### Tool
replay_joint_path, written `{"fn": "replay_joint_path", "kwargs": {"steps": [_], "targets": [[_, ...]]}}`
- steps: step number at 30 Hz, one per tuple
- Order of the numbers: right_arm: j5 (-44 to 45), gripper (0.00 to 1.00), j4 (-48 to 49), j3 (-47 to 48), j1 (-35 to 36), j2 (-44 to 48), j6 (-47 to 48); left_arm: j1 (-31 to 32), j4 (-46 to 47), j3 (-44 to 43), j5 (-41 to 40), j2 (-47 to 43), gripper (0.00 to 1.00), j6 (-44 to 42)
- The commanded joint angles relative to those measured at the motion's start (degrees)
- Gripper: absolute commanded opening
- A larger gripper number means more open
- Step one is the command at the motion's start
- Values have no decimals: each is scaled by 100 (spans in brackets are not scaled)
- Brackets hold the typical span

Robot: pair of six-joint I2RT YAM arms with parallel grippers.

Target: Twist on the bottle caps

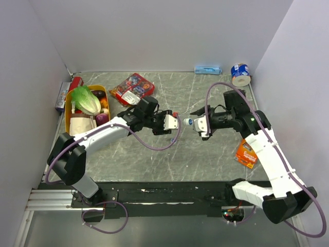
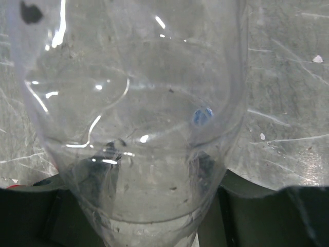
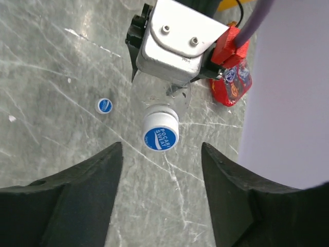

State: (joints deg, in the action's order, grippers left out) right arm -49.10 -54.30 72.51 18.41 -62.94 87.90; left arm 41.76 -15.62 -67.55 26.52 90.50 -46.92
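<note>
My left gripper (image 1: 172, 123) is shut on a transparent bottle (image 3: 160, 92) and holds it tilted above the table, neck pointing right. A white-sided bottle cap with a blue top (image 3: 161, 135) sits on the neck and faces my right gripper (image 3: 162, 154). That gripper is open, its dark fingers (image 3: 97, 180) apart on either side, just short of the cap and not touching it. From above, the cap (image 1: 188, 122) shows in the gap between the left and right gripper (image 1: 201, 126). A second blue cap (image 3: 104, 105) lies loose on the table. The bottle (image 2: 139, 118) fills the left wrist view.
A yellow basket (image 1: 68, 114) of vegetables stands at the far left. A red snack packet (image 1: 132, 88) lies behind the left arm. A blue-and-white tin (image 1: 240, 73) and a blue pack (image 1: 207, 69) sit at the back right. An orange packet (image 1: 247, 153) lies by the right arm.
</note>
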Motion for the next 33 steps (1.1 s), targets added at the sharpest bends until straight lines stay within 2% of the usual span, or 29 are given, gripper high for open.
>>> {"fn": "replay_joint_path", "kwargs": {"steps": [1, 10, 13, 16, 17, 18, 20, 21, 22, 23, 24, 25, 26, 27, 28, 29, 31, 33], "targets": [[146, 66, 175, 35, 250, -25, 263, -10, 84, -189, 397, -348, 1, -134], [173, 51, 69, 184, 417, -245, 237, -10, 252, -136, 389, -454, 1, -46], [147, 42, 51, 246, 470, -315, 88, -19, 278, -118, 389, -454, 1, -46], [173, 29, 262, 307, 558, -368, -464, -10, 436, -74, 328, -472, 1, 94], [208, 25, 315, 403, 584, -412, -1049, -18, 524, -22, 223, -480, 1, 165], [339, 21, 533, 570, 628, -560, -2108, -1, 794, 74, -5, -515, 1, 400], [471, 18, 903, 798, 611, -980, -3439, 25, 1794, 381, -505, -647, 1, 1013], [533, 16, 869, 1148, 576, -1192, -4699, 69, 2217, 522, -1178, -717, 1, 1200], [420, 16, 756, 1386, 515, -1438, -5303, 122, 3169, 671, -1611, -779, 1, 1324], [280, 13, 398, 1632, 288, -1971, -5884, 192, 3640, 995, -2050, -875, 1, 1351], [122, 12, 264, 2009, 181, -2255, -7142, 366, 4054, 1120, -2568, -867, 1, 1239], [-445, 12, 54, 2161, 23, -2528, -7686, 455, 4501, 1199, -3313, -850, 1, 1081], [-817, 12, -9, 2249, -204, -3009, -8248, 543, 5045, 1226, -3660, -693, 1, 749], [-1142, 12, 416, 1832, -328, -3066, -9654, 561, 5242, 1183, -3889, -604, 1, 571], [-1763, 12, 864, 1497, -425, -3058, -10347, 570, 5340, 1139, -4214, -517, 1, 396], [-1970, 13, 1139, 1294, -461, -3197, -10841, 579, 5445, 1034, -4347, -333, 1, 11], [-2444, 16, 1553, 1231, -479, -3400, -11231, 597, 5490, 920, -4655, -139, 1, -256], [-2814, 27, 1974, 1309, -645, -3681, -11775, 597, 5324, 814, -4841, 20, 1, -458]]}}
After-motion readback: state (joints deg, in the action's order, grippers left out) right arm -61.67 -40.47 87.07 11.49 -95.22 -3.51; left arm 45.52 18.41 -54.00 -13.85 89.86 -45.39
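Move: The white cap on the bottle's neck is just off the open right fingers: about 2 cm left, 1 cm ahead and 2 cm below. The bottle's body lies some 6 cm left, 4 cm ahead and 9 cm lower than the right hand; a loose cap lies on the table about 8 cm left, 6 cm back and 24 cm down. From the left hand, the bottle's cap is roughly 5 cm right, 4 cm back and 10 cm up. Ease the right gripper about 2 cm left onto the cap and pinch it, while the left keeps its hold on the bottle and lifts slightly. Then carry both hands some 8 cm forward together, rolling the right about 80 degrees clockwise as seen from behind its fingers; swing the left hand leftward too, turning it 30 degrees counter-clockwise and tipping it up. ##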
